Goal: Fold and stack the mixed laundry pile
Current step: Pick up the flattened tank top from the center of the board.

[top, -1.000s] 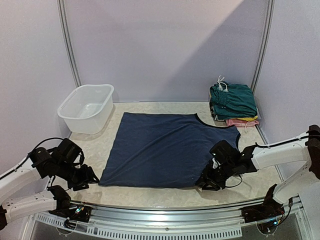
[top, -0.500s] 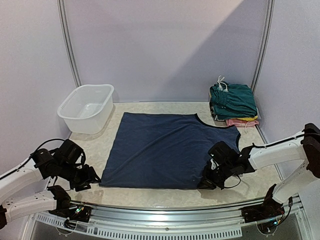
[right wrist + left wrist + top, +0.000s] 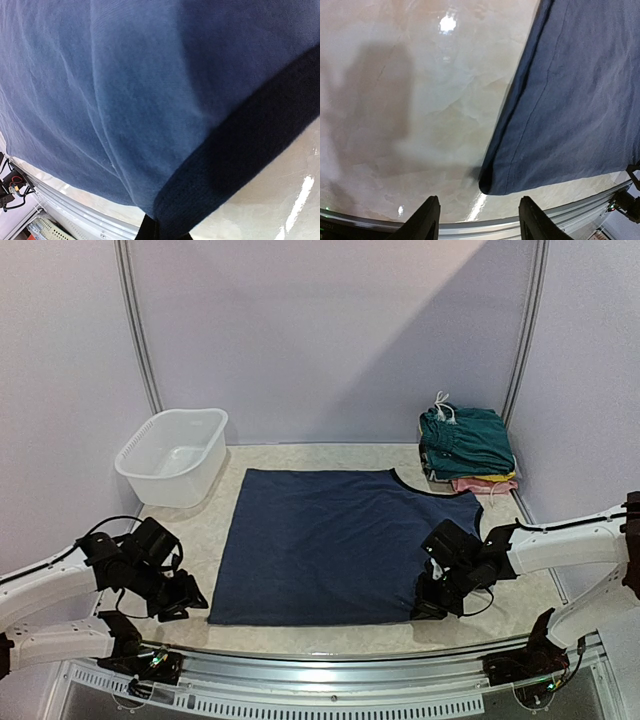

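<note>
A navy T-shirt (image 3: 330, 540) lies spread flat on the table, back side up, with no print showing. My right gripper (image 3: 428, 605) is shut on its near right corner; in the right wrist view the cloth (image 3: 125, 90) drapes up from the pinched gripper (image 3: 160, 227). My left gripper (image 3: 190, 602) stands open just off the near left corner. In the left wrist view that corner (image 3: 492, 185) lies a little ahead of the open gripper (image 3: 477, 210), untouched. Dark teal shorts (image 3: 468, 440) with a white drawstring top a folded stack at the back right.
A white plastic tub (image 3: 172, 455) stands at the back left, beside the shirt's far left corner. Pink and yellow cloth (image 3: 485, 484) lies under the shorts. The metal rail (image 3: 320, 665) of the near table edge runs close to both grippers.
My right gripper has shut on the shirt's near right corner and shifted right, dragging the near hem with it. My left gripper has followed the left corner to the right, staying open.
</note>
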You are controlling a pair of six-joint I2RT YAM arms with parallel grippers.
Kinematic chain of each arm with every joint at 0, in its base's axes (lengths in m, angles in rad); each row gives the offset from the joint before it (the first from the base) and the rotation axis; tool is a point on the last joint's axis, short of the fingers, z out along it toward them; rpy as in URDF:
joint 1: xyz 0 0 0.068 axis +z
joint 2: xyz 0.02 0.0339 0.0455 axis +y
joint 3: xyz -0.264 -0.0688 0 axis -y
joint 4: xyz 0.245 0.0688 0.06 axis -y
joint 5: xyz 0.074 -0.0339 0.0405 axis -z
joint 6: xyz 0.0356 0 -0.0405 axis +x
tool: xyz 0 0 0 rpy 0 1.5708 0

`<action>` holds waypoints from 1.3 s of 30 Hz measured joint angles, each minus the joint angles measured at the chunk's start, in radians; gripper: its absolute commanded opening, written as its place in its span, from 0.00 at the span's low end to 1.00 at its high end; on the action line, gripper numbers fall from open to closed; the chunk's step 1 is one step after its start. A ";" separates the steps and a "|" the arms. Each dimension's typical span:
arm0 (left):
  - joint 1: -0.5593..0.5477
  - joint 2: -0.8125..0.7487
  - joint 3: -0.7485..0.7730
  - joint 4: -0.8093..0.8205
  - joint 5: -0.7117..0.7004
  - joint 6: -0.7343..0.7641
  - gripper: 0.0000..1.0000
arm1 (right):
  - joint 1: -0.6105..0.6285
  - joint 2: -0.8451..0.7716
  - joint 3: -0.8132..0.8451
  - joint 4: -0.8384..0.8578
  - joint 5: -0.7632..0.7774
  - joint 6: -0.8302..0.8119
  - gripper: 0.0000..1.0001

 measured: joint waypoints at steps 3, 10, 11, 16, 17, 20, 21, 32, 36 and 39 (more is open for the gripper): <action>-0.022 0.025 -0.003 0.019 0.002 -0.003 0.52 | 0.000 0.003 0.000 -0.002 0.000 -0.002 0.00; -0.092 0.064 -0.027 0.060 0.003 -0.027 0.48 | 0.000 0.015 0.000 -0.005 0.000 -0.011 0.00; -0.098 0.070 -0.032 0.069 0.003 -0.032 0.47 | 0.000 0.015 0.000 -0.005 0.000 -0.012 0.00; -0.126 0.111 -0.045 0.110 0.003 -0.054 0.41 | 0.000 0.017 0.000 -0.005 0.000 -0.013 0.00; -0.132 0.121 -0.045 0.119 0.002 -0.056 0.38 | 0.000 0.018 0.000 -0.005 0.000 -0.013 0.00; -0.146 0.153 -0.045 0.142 0.002 -0.060 0.28 | 0.000 0.024 0.000 -0.004 0.000 -0.014 0.00; -0.150 0.161 -0.046 0.147 0.003 -0.064 0.26 | 0.000 0.026 0.000 -0.004 0.000 -0.014 0.00; -0.203 0.184 -0.046 0.182 -0.017 -0.109 0.00 | 0.000 0.027 0.001 -0.006 0.000 -0.020 0.00; -0.211 0.170 -0.042 0.176 -0.032 -0.122 0.00 | 0.000 0.025 0.003 -0.018 0.000 -0.029 0.00; -0.215 0.162 -0.024 0.154 -0.037 -0.126 0.00 | 0.000 0.017 0.012 -0.050 0.001 -0.036 0.00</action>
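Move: The near hem corner of the tank top lies close by my open left hand: about 3 cm to its right, 2 cm back and 3 cm below. The cloth's middle is some 20 cm ahead and 31 cm to the right, its near shoulder corner about 47 cm to the right and 1 cm back, already pinched in my right hand. The empty basket stands about 40 cm ahead, 13 cm left. From my right hand that hem corner is roughly 46 cm left, level with it. I bring my left hand down about 3 cm and as far to the right, drawing slightly back, onto the tank top's near hem corner. Its half-open fingers shut fully there and pinch the corner; then I start up by about 1 cm. My right hand stays nearly in place, keeping its pinch on the shoulder corner. ##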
